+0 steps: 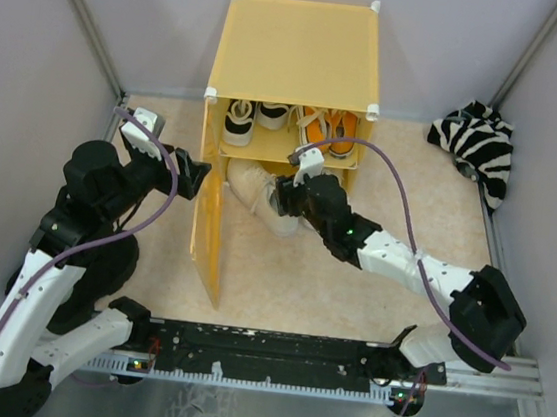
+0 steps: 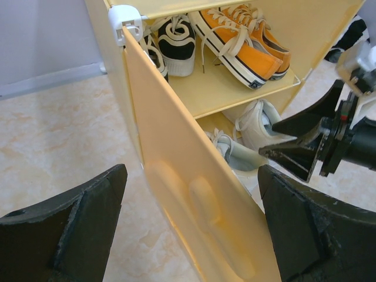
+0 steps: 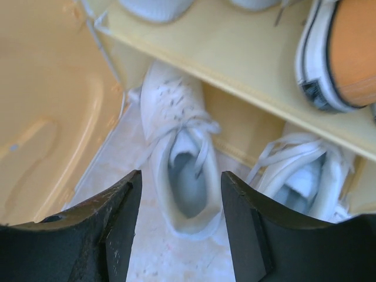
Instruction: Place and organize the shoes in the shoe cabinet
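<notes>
The yellow-orange shoe cabinet (image 1: 296,55) stands at the back with its door (image 1: 205,251) swung open toward me. On the inner shelf (image 3: 235,64) sit the black pair (image 1: 240,122) and the orange pair (image 1: 328,130). Two off-white shoes lie below the shelf, one (image 3: 181,170) pointing into the cabinet with its heel on the floor, the other (image 3: 305,176) further right. My right gripper (image 3: 181,229) hangs open just above the first shoe's heel, fingers apart from it. My left gripper (image 2: 194,229) is open, with the door (image 2: 200,200) showing between its fingers.
A zebra-striped fabric bundle (image 1: 479,146) lies at the back right corner. Grey walls close in both sides. The black mounting rail (image 1: 272,354) runs along the near edge. The open door splits the floor between the two arms.
</notes>
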### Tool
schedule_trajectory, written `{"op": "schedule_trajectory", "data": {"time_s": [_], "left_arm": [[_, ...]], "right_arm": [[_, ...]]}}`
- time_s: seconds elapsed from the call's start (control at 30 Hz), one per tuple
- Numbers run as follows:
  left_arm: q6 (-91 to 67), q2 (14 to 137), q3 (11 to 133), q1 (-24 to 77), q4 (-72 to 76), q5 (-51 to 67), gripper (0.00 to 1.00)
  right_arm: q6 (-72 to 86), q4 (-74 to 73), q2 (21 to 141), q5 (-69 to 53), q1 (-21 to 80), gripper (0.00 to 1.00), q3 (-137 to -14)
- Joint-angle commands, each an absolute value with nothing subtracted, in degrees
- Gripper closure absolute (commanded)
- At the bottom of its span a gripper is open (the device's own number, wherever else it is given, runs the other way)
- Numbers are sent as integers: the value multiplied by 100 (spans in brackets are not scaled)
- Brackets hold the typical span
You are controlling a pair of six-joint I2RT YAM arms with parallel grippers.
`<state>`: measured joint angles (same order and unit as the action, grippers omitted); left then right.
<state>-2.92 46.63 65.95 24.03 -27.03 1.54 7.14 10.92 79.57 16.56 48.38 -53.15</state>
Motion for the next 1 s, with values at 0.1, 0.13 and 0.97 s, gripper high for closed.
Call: {"op": "schedule_trajectory", "data": {"time_s": [0.1, 0.13, 0.97], "left_arm": [[-206, 4722, 6568, 2424, -2772, 104, 2], [-198, 4722, 6570, 2419, -2783, 98, 2], [-137, 4605, 6501, 2419, -2883, -89, 2]], "right_arm": [[550, 659, 8077, 764, 4905, 44, -4956], [546, 686, 8141, 747, 4899, 44, -4965], [-839, -50, 9571, -62, 4874, 49, -5531]]}}
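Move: The right hand, empty and half open, hangs over the heel end of the left white shoe, whose middle lies about 9 cm ahead, 6 cm left and some 15 cm below. The other white shoe sits about 12 cm ahead and 8 cm right, equally low; the orange shoes on the shelf are 15 cm ahead, 7 cm right, about level. The open door is some 15 cm left and 4 cm back, 5 cm lower. From the left hand that left white shoe is roughly 14 cm ahead, 13 cm right and 31 cm below. The right hand sinks quickly, about 8 cm, in front of the shelf while drawing back some 3 cm, its fingers tipping down roughly 10 degrees, then slows, creeping a couple of centimetres lower and as far left towards the heel of the left white shoe. As it settles, the wrist turns counter-clockwise to about 15 degrees and rolls its left side down about as much, the fingers staying about half open, with the right finger coming in close at the heel rim and the left one outside the shoe's left side. ##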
